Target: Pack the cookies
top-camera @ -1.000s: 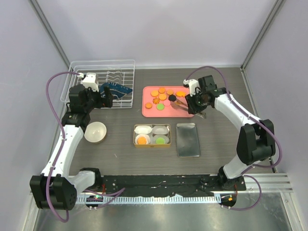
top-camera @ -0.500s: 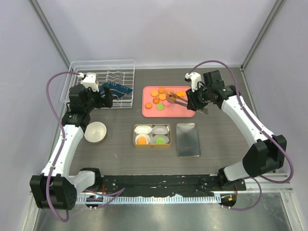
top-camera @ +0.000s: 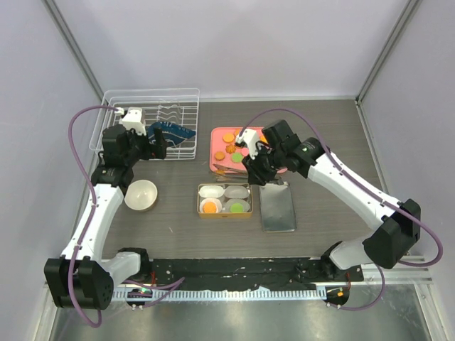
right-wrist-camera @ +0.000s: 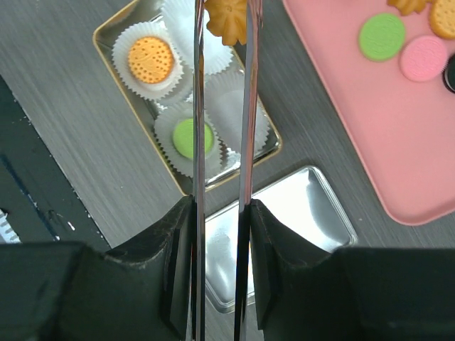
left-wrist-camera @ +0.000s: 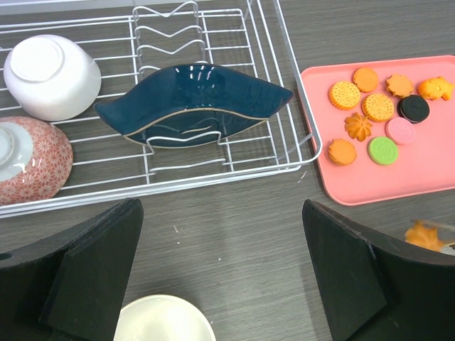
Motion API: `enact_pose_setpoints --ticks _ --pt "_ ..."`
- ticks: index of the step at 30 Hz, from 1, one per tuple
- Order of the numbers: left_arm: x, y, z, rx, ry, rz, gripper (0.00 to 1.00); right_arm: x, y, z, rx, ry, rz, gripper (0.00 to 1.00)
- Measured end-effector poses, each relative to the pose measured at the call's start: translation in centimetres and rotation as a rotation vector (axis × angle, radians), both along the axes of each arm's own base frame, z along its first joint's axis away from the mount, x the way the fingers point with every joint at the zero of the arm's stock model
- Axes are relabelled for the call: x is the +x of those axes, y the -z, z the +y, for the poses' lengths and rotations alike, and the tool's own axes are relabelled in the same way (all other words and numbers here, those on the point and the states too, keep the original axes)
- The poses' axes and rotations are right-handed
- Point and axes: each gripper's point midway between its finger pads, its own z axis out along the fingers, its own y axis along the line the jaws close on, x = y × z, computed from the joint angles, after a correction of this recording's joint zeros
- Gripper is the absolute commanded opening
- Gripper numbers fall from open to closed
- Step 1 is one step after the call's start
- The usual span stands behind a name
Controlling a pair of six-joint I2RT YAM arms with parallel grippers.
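Observation:
My right gripper (right-wrist-camera: 222, 213) is shut on metal tongs (right-wrist-camera: 244, 106), and the tong tips pinch an orange flower-shaped cookie (right-wrist-camera: 229, 20). In the right wrist view that cookie hangs over the gold tin (right-wrist-camera: 106, 35), above its white paper cups. One cup holds an orange cookie (right-wrist-camera: 151, 59), another a green one (right-wrist-camera: 192, 137). From above, the right gripper (top-camera: 256, 165) sits at the pink tray's front edge, just behind the tin (top-camera: 200, 200). More cookies (left-wrist-camera: 379, 106) lie on the pink tray (left-wrist-camera: 398, 181). My left gripper (left-wrist-camera: 224, 277) is open and holds nothing, near the dish rack.
The tin's silver lid (top-camera: 278, 207) lies right of the tin. A white wire dish rack (top-camera: 151, 124) at the back left holds a blue dish (left-wrist-camera: 192, 103) and two bowls. A cream bowl (top-camera: 141, 195) sits on the table below the left gripper.
My right arm has swung left off the pink tray towards the tin, carrying the tongs with the orange cookie. The left arm has not moved.

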Motion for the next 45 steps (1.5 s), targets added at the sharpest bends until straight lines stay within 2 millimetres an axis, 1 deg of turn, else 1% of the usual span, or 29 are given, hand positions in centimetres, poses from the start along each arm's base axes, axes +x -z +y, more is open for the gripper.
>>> enact_pose_setpoints --ticks 6,13,25,37,45 --pt "0.0 0.0 0.0 0.000 0.000 0.000 1.00 -1.9 0.4 2.0 -0.013 -0.080 0.003 0.27" --pt "0.0 0.0 0.0 0.000 0.000 0.000 1.00 -2.6 1.6 3.1 -0.041 -0.117 0.026 0.27" --pt "0.0 0.0 0.0 0.003 0.001 -0.001 1.00 -2.8 3.3 3.3 -0.075 -0.129 0.052 0.27" --pt "0.0 0.0 0.0 0.003 0.001 -0.001 1.00 -2.7 4.0 3.5 -0.092 -0.143 0.050 0.28" --pt "0.0 0.0 0.0 0.003 0.001 -0.001 1.00 -2.6 4.5 3.7 -0.102 -0.144 0.058 0.34"
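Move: Over the right-hand side of the tin, the right hand grips tongs pinching a flower cookie; the far-left paper cup lies about 15 cm to its left, level ahead and some 15 cm below. The empty far-right cup is 6 cm left and level ahead; the orange cookie's cup is 15 cm left, 5 cm back; the green cookie is 6 cm left, 5 cm back. From the left hand, the far-left cup is about 16 cm right, 9 cm back, 19 cm below. Finishing its swing across from the pink tray, the right hand slides about 4 cm left and back, then sinks about 4 cm almost straight down, carrying the tongs' tips and flower cookie towards the empty far-left cup. The wrist turns slightly counter-clockwise and dips its left side, tipping the tongs' ends lower; the fingers keep their grip. ##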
